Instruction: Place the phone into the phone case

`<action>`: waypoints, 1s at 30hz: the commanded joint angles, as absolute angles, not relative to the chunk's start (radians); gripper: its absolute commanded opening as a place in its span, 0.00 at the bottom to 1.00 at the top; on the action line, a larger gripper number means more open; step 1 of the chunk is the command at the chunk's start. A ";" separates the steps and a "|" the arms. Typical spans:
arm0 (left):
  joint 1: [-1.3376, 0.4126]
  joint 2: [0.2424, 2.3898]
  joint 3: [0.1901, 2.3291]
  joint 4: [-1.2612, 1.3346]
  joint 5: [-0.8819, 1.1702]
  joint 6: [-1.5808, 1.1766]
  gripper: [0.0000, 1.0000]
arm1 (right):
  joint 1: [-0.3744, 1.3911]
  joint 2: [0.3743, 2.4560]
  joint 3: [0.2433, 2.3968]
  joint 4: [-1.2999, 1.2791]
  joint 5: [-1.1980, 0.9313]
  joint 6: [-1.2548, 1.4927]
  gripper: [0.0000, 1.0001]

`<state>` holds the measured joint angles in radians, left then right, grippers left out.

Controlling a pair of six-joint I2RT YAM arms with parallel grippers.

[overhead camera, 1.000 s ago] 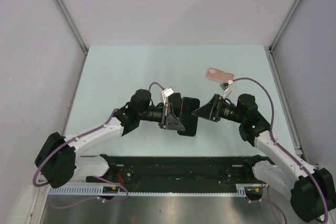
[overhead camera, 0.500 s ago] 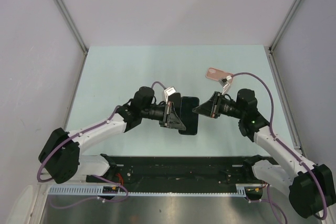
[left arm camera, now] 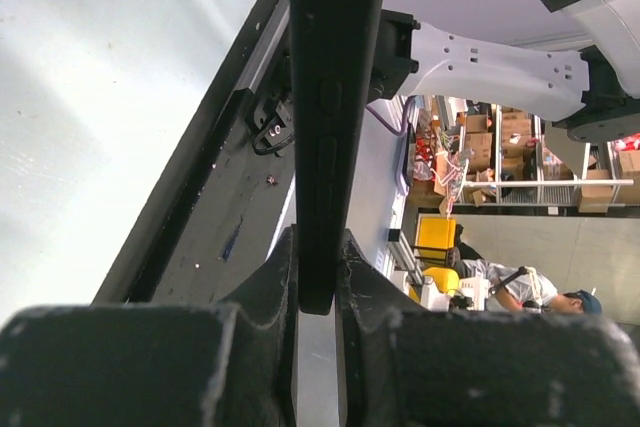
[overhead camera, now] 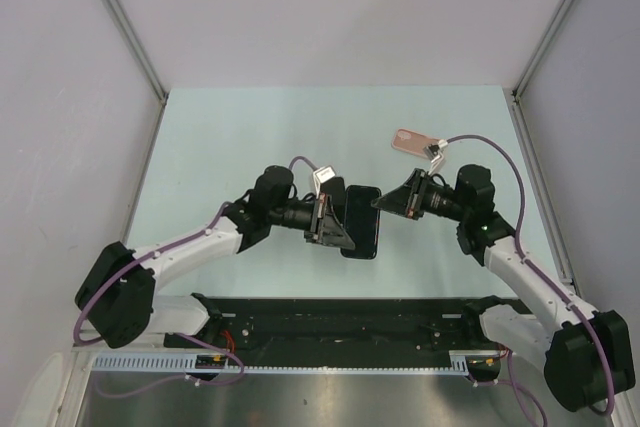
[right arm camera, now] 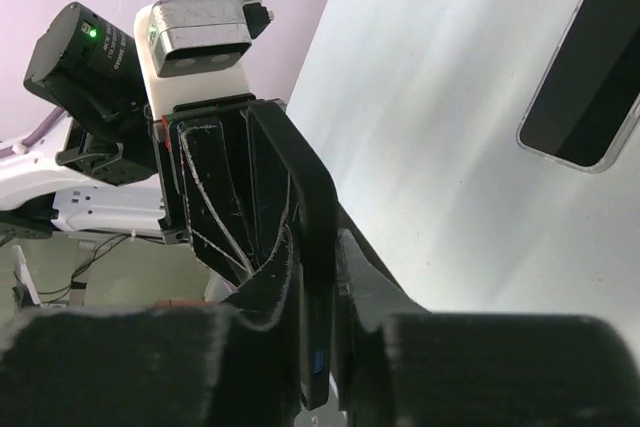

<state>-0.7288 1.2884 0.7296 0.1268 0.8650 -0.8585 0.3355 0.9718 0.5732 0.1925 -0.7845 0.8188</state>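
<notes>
A black phone (overhead camera: 361, 223) hangs level above the middle of the table, held from both sides. My left gripper (overhead camera: 336, 219) is shut on its left edge; in the left wrist view the slab with its side buttons (left arm camera: 326, 107) runs up from between the left gripper's (left arm camera: 318, 282) jaws. My right gripper (overhead camera: 381, 203) is shut on the phone's upper right corner, and the right wrist view shows the rounded edge (right arm camera: 318, 197) pinched by the right gripper (right arm camera: 320, 287). The pink phone case (overhead camera: 407, 140) lies flat on the table behind the right gripper; the dark thing with a pale rim in the right wrist view is another phone.
The pale green table (overhead camera: 230, 137) is closed in by grey walls on three sides. A black rail (overhead camera: 340, 319) with the arm bases runs along the near edge. The right arm's purple cable (overhead camera: 490, 162) loops above its wrist.
My right gripper has closed on the phone's right corner, where it stood open beside it a second ago. The left gripper keeps its hold and has shifted only slightly.
</notes>
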 commanded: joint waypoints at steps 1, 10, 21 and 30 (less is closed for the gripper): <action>-0.704 1.255 0.742 0.169 0.891 -0.853 0.00 | 0.333 0.988 0.614 0.224 -0.801 0.821 0.36; -0.384 1.296 0.851 -0.265 0.827 -0.553 0.00 | 0.321 0.809 0.615 0.005 -0.655 0.647 1.00; -0.189 1.673 1.097 -0.479 0.781 -0.315 0.00 | 0.213 0.804 0.615 -0.221 -0.655 0.581 1.00; -0.187 1.867 1.135 -0.503 0.862 -0.307 0.00 | 0.213 0.778 0.614 -0.239 -0.641 0.569 1.00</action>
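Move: From the left hand, which keeps hold of the black phone in its black case, the bare spot it is taken to lies about 21 cm ahead, 13 cm left and some 19 cm below. The clear-cased phone on the table stands about 20 cm ahead of that hand and 2 cm left. From the right hand, closed at the held phone's far right edge, the spot is about 12 cm ahead, 18 cm left and 22 cm down. The right hand springs wide open to let go of the black phone's edge, then backs off about 5 cm to the right and sinks a few centimetres, fingers staying open. Keeping its pinch, the left hand carries the cased phone forward some 17 cm and about as far left as down (14 cm each), towards the bare table just left of the clear-cased phone, the wrist turning some 35 degrees so the fingers swing counter-clockwise and dip, the descent coming mostly in the second half. ##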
